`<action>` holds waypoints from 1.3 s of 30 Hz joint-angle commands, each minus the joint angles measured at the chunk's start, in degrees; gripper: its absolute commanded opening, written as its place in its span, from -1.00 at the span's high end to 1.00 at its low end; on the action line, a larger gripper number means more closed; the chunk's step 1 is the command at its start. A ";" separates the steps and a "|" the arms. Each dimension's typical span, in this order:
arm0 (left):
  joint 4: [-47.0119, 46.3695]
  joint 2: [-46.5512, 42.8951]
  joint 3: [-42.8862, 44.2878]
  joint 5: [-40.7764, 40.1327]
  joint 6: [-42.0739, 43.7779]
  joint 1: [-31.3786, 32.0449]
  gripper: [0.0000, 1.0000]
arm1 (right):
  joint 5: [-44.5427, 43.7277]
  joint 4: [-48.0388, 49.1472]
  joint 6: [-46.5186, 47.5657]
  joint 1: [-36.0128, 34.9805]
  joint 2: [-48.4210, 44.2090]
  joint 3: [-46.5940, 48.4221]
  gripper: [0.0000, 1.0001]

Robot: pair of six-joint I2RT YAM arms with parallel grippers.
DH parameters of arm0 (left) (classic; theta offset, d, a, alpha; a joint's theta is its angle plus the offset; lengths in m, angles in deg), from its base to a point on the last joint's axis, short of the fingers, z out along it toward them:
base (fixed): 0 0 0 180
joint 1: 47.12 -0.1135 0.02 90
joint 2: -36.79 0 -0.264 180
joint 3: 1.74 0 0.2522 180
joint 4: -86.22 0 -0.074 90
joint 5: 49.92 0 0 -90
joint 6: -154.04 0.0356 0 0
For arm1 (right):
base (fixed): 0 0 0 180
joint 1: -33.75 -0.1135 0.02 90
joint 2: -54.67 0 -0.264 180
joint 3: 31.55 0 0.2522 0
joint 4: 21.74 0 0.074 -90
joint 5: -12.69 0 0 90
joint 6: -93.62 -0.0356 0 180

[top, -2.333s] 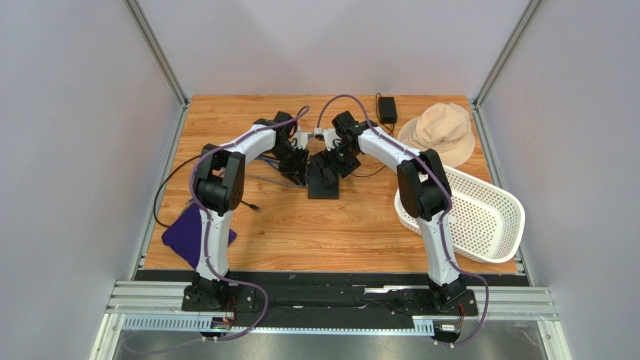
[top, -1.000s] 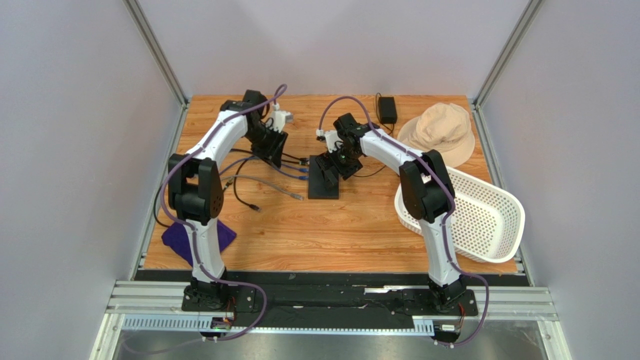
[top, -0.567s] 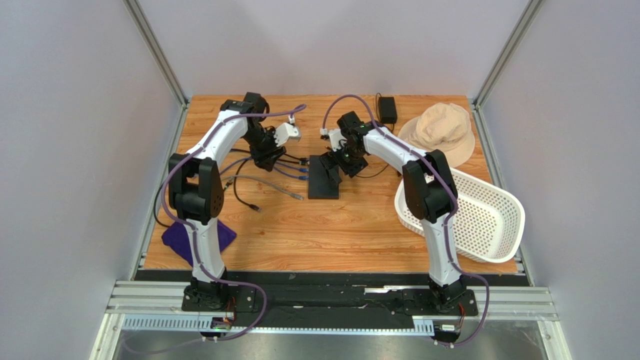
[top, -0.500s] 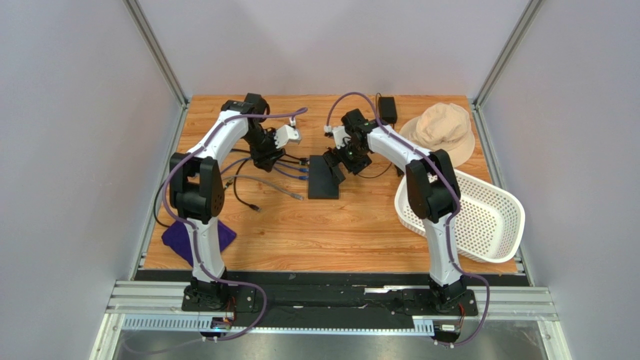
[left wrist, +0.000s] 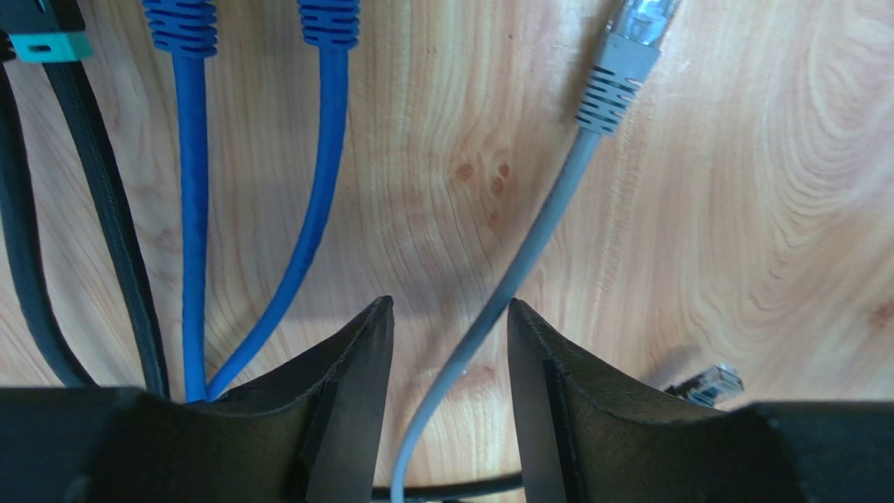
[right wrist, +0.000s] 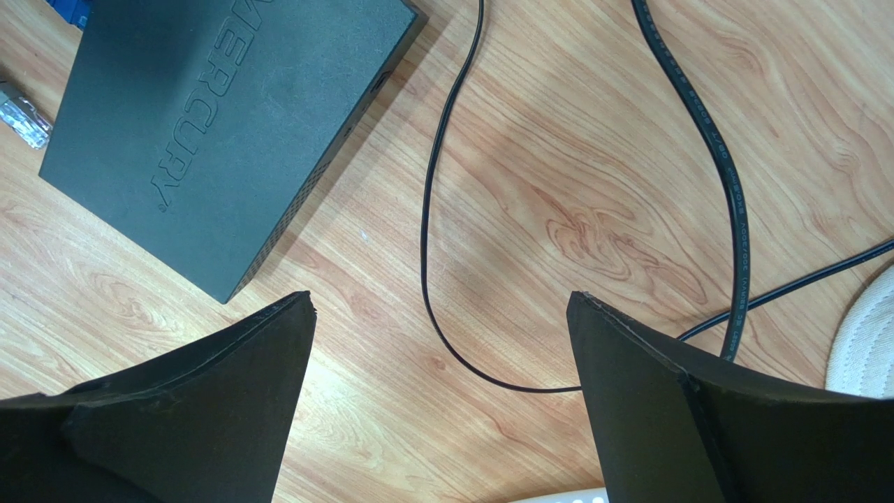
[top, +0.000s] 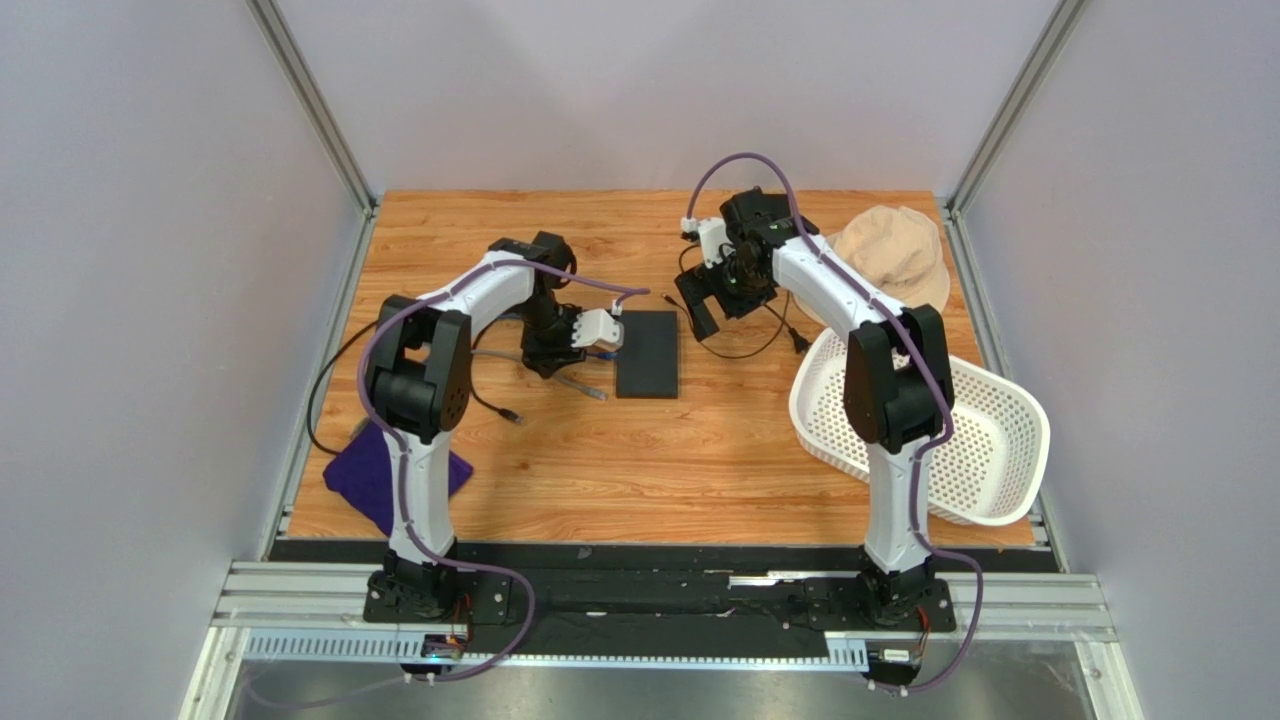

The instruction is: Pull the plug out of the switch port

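Note:
The switch (top: 648, 354), a flat matte-black box marked MERCURY (right wrist: 210, 136), lies flat on the wooden table. My left gripper (top: 559, 357) hangs low just left of it, over the loose cables. Its jaws (left wrist: 449, 306) are open, and a grey cable (left wrist: 546, 231) runs between them without being pinched. The grey plug (left wrist: 630, 31) lies ahead on the wood. Two blue plugs (left wrist: 328, 16) reach the top edge of the left wrist view; whether they sit in ports is hidden. My right gripper (top: 717, 300) hovers behind and right of the switch, wide open (right wrist: 441, 299) and empty.
A thin black cable (right wrist: 425, 241) and a thicker one (right wrist: 714, 157) loop across the wood under the right gripper. A beige hat (top: 890, 255) lies back right and a white basket (top: 962, 435) right. A purple cloth (top: 361, 458) lies front left. Another clear plug (left wrist: 708, 383) rests beside the left fingers.
The left gripper moved left, over the cables beside the switch. The right gripper let go of the switch, opened wider and drew back to the right; the switch now lies flat.

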 commanded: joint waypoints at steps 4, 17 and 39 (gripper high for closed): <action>-2.15 0.29 -1.59 -1.14 2.49 -0.35 0.43 | -0.49 -0.04 0.90 -0.10 -0.90 4.02 -0.92; 4.27 -15.69 -1.26 5.71 -6.44 -8.08 1.00 | -0.75 -0.13 1.25 -0.11 0.77 5.69 -0.92; -22.01 8.89 44.37 -12.39 9.15 -13.71 1.00 | -1.72 -0.13 1.77 -0.72 2.88 7.28 -0.93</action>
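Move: The grey cable, already out of the switch, runs between the left fingers about 1 cm below the hand point. Its plug end lies some 6 cm right and 3 cm back, the two blue plugs 3 cm ahead and 6 cm right, the switch 2 cm ahead and 11 cm right. A loose black plug lies about 5 cm back and 5 cm left. From the right hand the cable is 19 cm left, 4 cm back and 7 cm down. Shut the half-open left fingers on the grey cable behind its plug while sinking about 1 cm. Draw back a little, then sweep up some 25 cm, forward over the table's far part and about 10 cm left, away from the switch, tipping the fingers up forward about 50 degrees and keeping the pinch. Ease the open right hand about 2 cm forward. ##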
